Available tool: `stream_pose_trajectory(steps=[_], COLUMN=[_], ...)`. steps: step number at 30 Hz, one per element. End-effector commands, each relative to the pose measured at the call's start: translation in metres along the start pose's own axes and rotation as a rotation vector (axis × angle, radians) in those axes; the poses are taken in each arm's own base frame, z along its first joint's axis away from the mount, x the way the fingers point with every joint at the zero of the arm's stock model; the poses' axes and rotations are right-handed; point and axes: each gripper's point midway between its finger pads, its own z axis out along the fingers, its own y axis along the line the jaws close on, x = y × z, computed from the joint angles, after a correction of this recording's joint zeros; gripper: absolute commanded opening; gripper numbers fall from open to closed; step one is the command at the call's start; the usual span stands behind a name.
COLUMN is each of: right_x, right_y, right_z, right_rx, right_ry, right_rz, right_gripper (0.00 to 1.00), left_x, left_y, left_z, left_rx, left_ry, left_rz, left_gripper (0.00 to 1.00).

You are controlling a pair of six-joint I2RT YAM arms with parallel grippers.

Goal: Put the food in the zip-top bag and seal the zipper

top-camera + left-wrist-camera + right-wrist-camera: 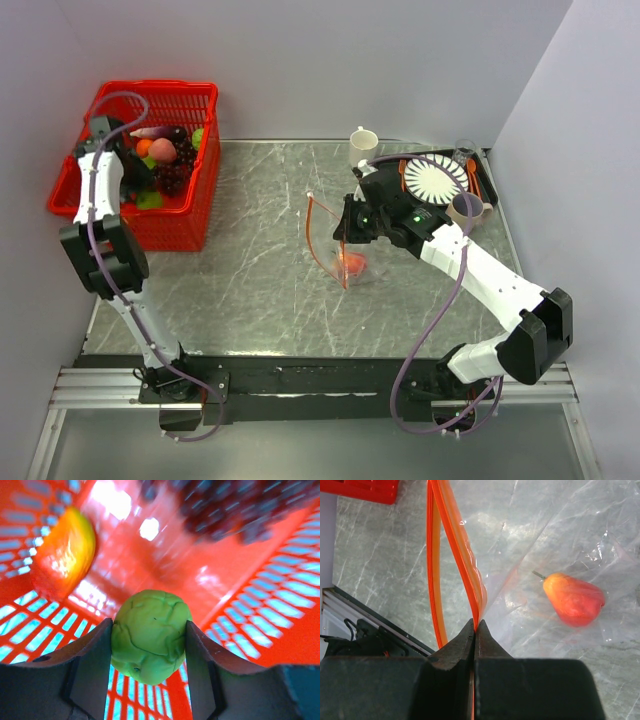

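My left gripper (149, 630) reaches down into the red basket (190, 215). Its two fingers press on both sides of a green, wrinkled, cabbage-like food (150, 635). From above, that left gripper (143, 185) is among the fruit. In the middle of the table, the clear zip-top bag (560, 540) holds one red-orange pear-shaped fruit (573, 599). My right gripper (475, 625) is shut on one side of the red-orange zipper (455, 535). The other strip bows away, so the mouth gapes open. The overhead view shows the right gripper (343, 235) at the bag (340, 262).
The basket also holds dark grapes (175, 175), a pink peach (162, 150) and an orange-yellow fruit (65, 552). A white cup (363, 143) stands at the back of the table. A striped plate (436, 180) and a beige mug (467, 208) sit at the back right. Walls close in on the sides.
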Motion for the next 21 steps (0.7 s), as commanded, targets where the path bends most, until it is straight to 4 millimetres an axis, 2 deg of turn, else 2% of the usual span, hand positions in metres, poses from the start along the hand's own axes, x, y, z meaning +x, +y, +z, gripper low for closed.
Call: stream_pose_trajectory(steps=[1, 5, 10, 12, 15, 16, 17, 18, 19, 20, 21], right_x=[-0.018, -0.02, -0.025, -0.027, -0.03, -0.031, -0.033, -0.034, -0.035, -0.035, -0.036], right_y=[0.008, 0.007, 0.007, 0.009, 0.011, 0.013, 0.013, 0.014, 0.015, 0.015, 0.014], right_z=[-0.007, -0.007, -0.01, -0.011, -0.013, -0.013, -0.013, -0.014, -0.014, -0.014, -0.013], right_rx=[-0.022, -0.013, 0.0, -0.001, -0.011, -0.014, -0.015, -0.016, -0.017, -0.015, -0.009], right_ry=[-0.059, -0.062, -0.076, -0.079, -0.085, -0.088, -0.09, -0.093, -0.092, -0.095, -0.097], right_rz=[-0.002, -0.005, -0.009, -0.009, -0.012, -0.012, -0.013, -0.011, -0.012, -0.011, -0.01], right_gripper=[0.0, 0.0, 0.0, 0.0, 0.0, 0.0, 0.0, 0.0, 0.0, 0.0, 0.0], left_x=[-0.048, -0.068, -0.073, -0.065, -0.043, -0.028, -0.016, -0.01, 0.006, 0.021, 0.028], left_y=[-0.022, -0.046, -0.079, -0.088, -0.114, -0.129, -0.134, -0.143, -0.159, -0.164, -0.174], left_z=[-0.084, -0.143, -0.207, -0.228, -0.256, -0.264, -0.268, -0.274, -0.282, -0.284, -0.292], left_rx=[0.131, 0.294, 0.536, 0.62, 0.796, 0.857, 0.882, 0.913, 0.957, 0.976, 1.018], left_ry=[-0.185, -0.299, -0.38, -0.391, -0.353, -0.32, -0.304, -0.307, -0.281, -0.261, -0.27], left_rz=[-0.022, -0.034, -0.042, -0.032, -0.023, 0.005, 0.015, 0.031, 0.056, 0.066, 0.084], left_gripper=[0.32, 0.31, 0.29, 0.29, 0.29, 0.29, 0.3, 0.3, 0.3, 0.3, 0.3])
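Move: The left hand, already gripping the green pepper low in the red basket, has the zip-top bag's open mouth about 52 cm to its right and 16 cm back, roughly level. The basket's right wall is some 14 cm right and 9 cm ahead; the grapes are 11 cm ahead, 6 cm right and 10 cm below. From the right hand, the mouth's middle is about 4 cm left, level fore and aft, and 4 cm lower. Left hand, keeping its grip, lifts the green pepper about 24 cm, then swings right towards the bag, fingers tipping up. ##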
